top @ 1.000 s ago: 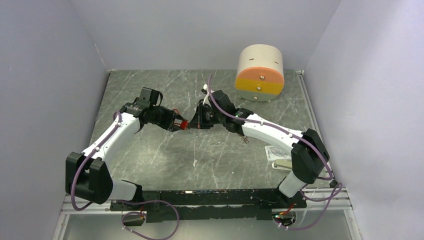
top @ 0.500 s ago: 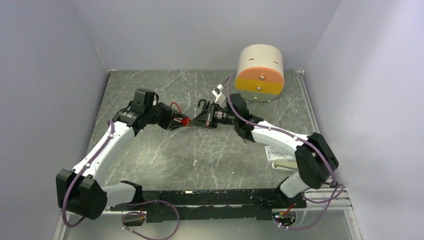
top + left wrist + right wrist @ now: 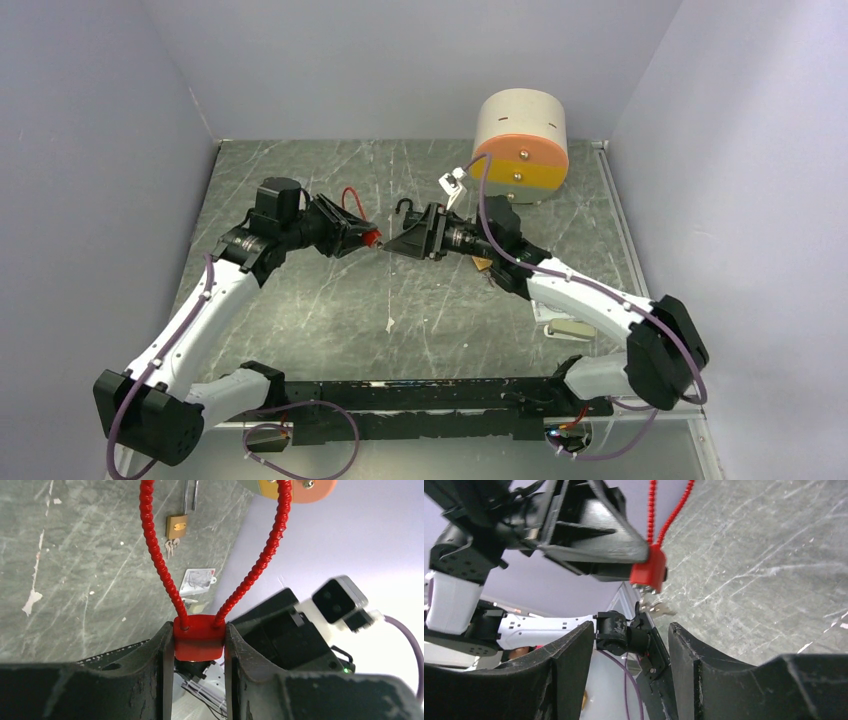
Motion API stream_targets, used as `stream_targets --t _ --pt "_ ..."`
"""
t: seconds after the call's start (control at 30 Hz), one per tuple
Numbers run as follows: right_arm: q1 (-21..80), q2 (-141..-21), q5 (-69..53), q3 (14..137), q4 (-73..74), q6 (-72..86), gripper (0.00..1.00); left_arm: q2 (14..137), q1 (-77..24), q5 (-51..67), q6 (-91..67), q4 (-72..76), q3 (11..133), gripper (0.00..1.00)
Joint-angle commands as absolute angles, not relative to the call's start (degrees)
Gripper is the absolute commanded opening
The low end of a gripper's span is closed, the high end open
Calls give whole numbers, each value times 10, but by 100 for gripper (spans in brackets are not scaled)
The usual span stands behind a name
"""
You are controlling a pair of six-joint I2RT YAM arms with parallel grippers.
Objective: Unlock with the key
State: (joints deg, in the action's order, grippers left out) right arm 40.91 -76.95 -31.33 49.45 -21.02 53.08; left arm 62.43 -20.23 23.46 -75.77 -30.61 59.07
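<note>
My left gripper [image 3: 362,238] is shut on the body of a red cable lock [image 3: 371,238] held above the middle of the table. In the left wrist view the red body [image 3: 198,642] sits pinched between both fingers [image 3: 162,650], and its ribbed red cable loop [image 3: 156,550] rises away from it. A silver key [image 3: 657,609] hangs from the underside of the lock [image 3: 649,572] in the right wrist view. My right gripper [image 3: 393,245] faces the lock from the right. It is open [image 3: 631,630], with nothing between its fingers and a gap to the key.
A beige drum with an orange and yellow face [image 3: 520,145] stands at the back right. A brass padlock [image 3: 177,526] with small keys [image 3: 171,546] lies on the marble table [image 3: 330,300] behind the right wrist. A white tag [image 3: 553,304] lies at the right.
My right gripper was shut at the lock and now stands open, drawn slightly back. The key stays in the lock. Both arms have risen, and the lock has gone up with the left gripper.
</note>
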Motion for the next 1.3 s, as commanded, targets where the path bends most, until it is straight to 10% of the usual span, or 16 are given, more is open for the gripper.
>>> stream_targets --t 0.0,0.47,1.27 --pt "412 -722 -294 482 -235 484 59 615 -203 212 -719 -275 617 3" --pt "460 -776 -196 587 -112 423 27 612 -203 229 -738 -270 611 2" --pt "460 -804 -212 600 -137 462 0 604 -203 276 -787 -264 618 3"
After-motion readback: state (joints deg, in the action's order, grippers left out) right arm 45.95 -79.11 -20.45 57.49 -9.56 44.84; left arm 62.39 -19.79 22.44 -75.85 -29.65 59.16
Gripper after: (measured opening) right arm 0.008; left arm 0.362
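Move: Just past the right fingertips sits the key, about 1 cm ahead, 2 cm to the left and level with them. The red lock's body is roughly 3 cm ahead, 4 cm left and level. On the table some 24 cm below lie the black padlock, about 20 cm ahead and 5 cm right, and the brass padlock, roughly 10 cm ahead and 22 cm right. From the left hand, the key lies about 2 cm back, 2 cm right and 1 cm lower. Backing off up and slightly right by 1 to 2 cm, the right hand then comes left about 2.5 cm, sinks and eases forward about 2 cm towards the key, fingertips dipping some 10 degrees. Its fingers close from over half open to shut, pinching the key right at the lock's underside, while the left hand keeps its grip on the red lock, nearly still. ##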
